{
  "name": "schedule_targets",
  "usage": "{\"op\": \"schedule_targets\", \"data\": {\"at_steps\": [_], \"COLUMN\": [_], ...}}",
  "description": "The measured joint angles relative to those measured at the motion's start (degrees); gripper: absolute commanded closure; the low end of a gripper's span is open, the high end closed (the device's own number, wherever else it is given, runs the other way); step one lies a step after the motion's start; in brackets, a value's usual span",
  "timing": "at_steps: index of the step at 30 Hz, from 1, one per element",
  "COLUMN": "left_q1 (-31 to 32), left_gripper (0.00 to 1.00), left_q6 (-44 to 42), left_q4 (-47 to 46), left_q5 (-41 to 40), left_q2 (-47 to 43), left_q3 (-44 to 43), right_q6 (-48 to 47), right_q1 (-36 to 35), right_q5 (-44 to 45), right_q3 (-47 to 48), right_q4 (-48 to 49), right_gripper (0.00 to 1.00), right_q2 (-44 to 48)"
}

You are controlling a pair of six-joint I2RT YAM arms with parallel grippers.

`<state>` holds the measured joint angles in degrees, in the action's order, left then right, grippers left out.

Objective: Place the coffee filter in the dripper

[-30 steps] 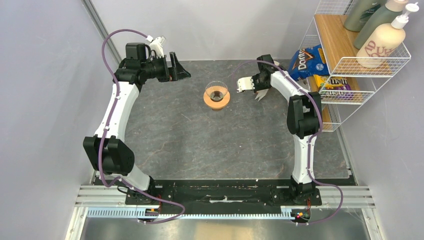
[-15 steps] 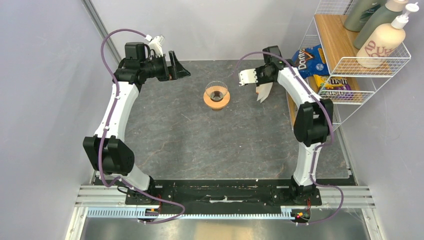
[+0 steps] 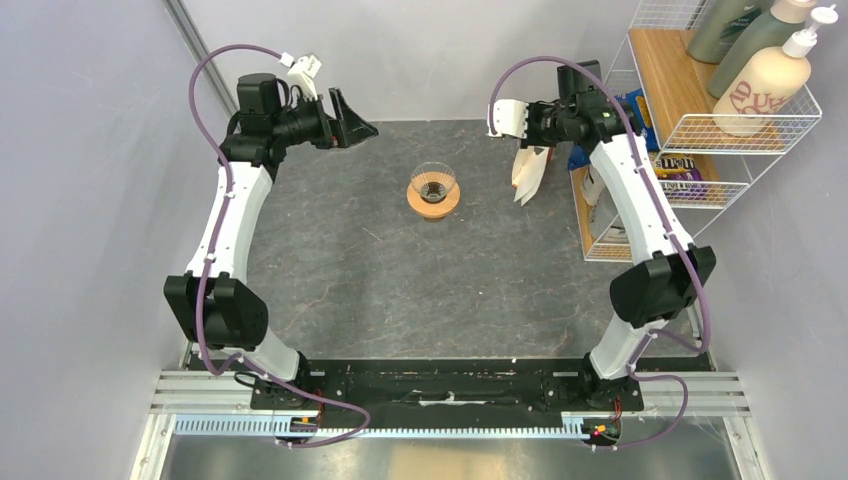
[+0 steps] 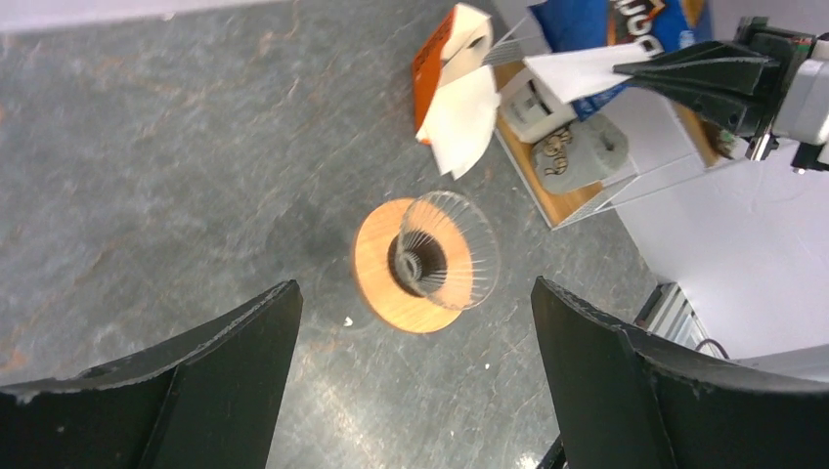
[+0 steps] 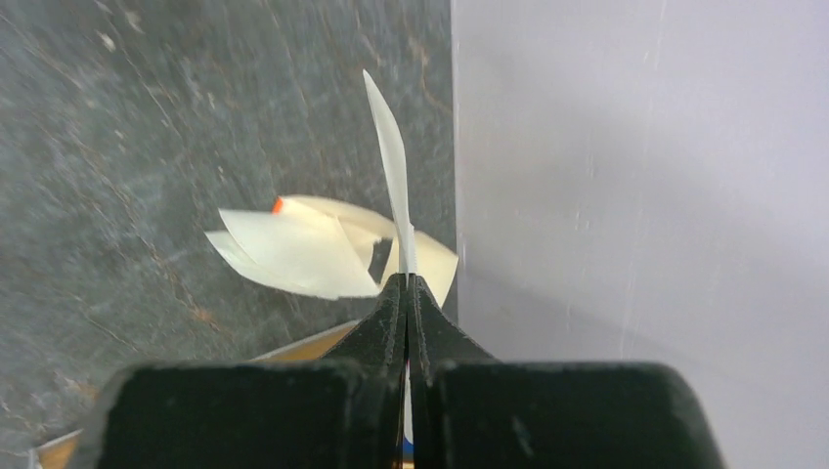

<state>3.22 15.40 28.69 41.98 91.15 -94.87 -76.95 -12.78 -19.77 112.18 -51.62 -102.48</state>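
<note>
The dripper (image 3: 434, 190), a clear glass cone on an orange-tan wooden ring, stands upright at the middle back of the table; it also shows in the left wrist view (image 4: 430, 264). My right gripper (image 3: 545, 120) is shut on a white coffee filter (image 3: 508, 116) and holds it in the air, behind and to the right of the dripper. The right wrist view shows the filter edge-on (image 5: 394, 166) in the shut gripper (image 5: 408, 283). My left gripper (image 3: 352, 125) is open and empty, raised to the left of the dripper, which it frames (image 4: 415, 288).
An orange pack of spare white filters (image 3: 528, 172) leans by the shelf, below the held filter. A wire shelf (image 3: 700, 130) at the right holds bottles (image 3: 765, 80), a Doritos bag (image 3: 612, 118) and an M&M's bag (image 3: 672, 172). Walls close the back and sides.
My right gripper has risen and drawn back with the filter, away from the dripper, uncovering the filter pack. My left gripper has shifted slightly back.
</note>
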Motion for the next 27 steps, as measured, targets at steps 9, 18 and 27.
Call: {"op": "schedule_targets", "data": {"at_steps": [9,18,27], "left_q1": [5.0,19.6,25.1], "left_gripper": [0.05,0.05,0.12], "left_q6": [-6.3,-22.7,-32.6], "left_q4": [-0.1,5.0,5.6], "left_q5": [9.8,9.7,4.1], "left_q2": [-0.2,-9.0,-11.6], "left_q3": [-5.2,3.2,4.5], "right_q6": [2.7,12.7,18.1], "right_q1": [-6.1,-12.6,-16.3], "right_q5": [-14.9,-20.5,-20.9], "right_q3": [1.5,5.9,6.4], "right_q4": [-10.7,-18.7,-22.4], "right_gripper": [1.0,1.0,1.0], "right_q2": [8.8,9.9,9.7]}}
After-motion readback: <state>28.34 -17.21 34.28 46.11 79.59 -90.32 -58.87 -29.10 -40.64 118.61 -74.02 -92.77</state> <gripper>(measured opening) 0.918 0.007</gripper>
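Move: The right hand still pinches the coffee filter; the dripper lies about 21 cm to its left, 2 cm back and 24 cm below. The filter packet on the table is some 8 cm ahead, 5 cm right and 25 cm below the right hand. From the open left hand, the held filter lies about 30 cm right, 8 cm ahead and 7 cm lower; the dripper is 12 cm right, 3 cm ahead and 27 cm below. Back and leftward, rising slightly, the right hand carries the pinched filter about 20 cm back from above the packet, its fingers swinging counter-clockwise to point left and down. The left hand rises briefly, then sweeps about 15 cm back and 13 cm right to meet the filter, turning clockwise to point right, fingers staying wide open. ##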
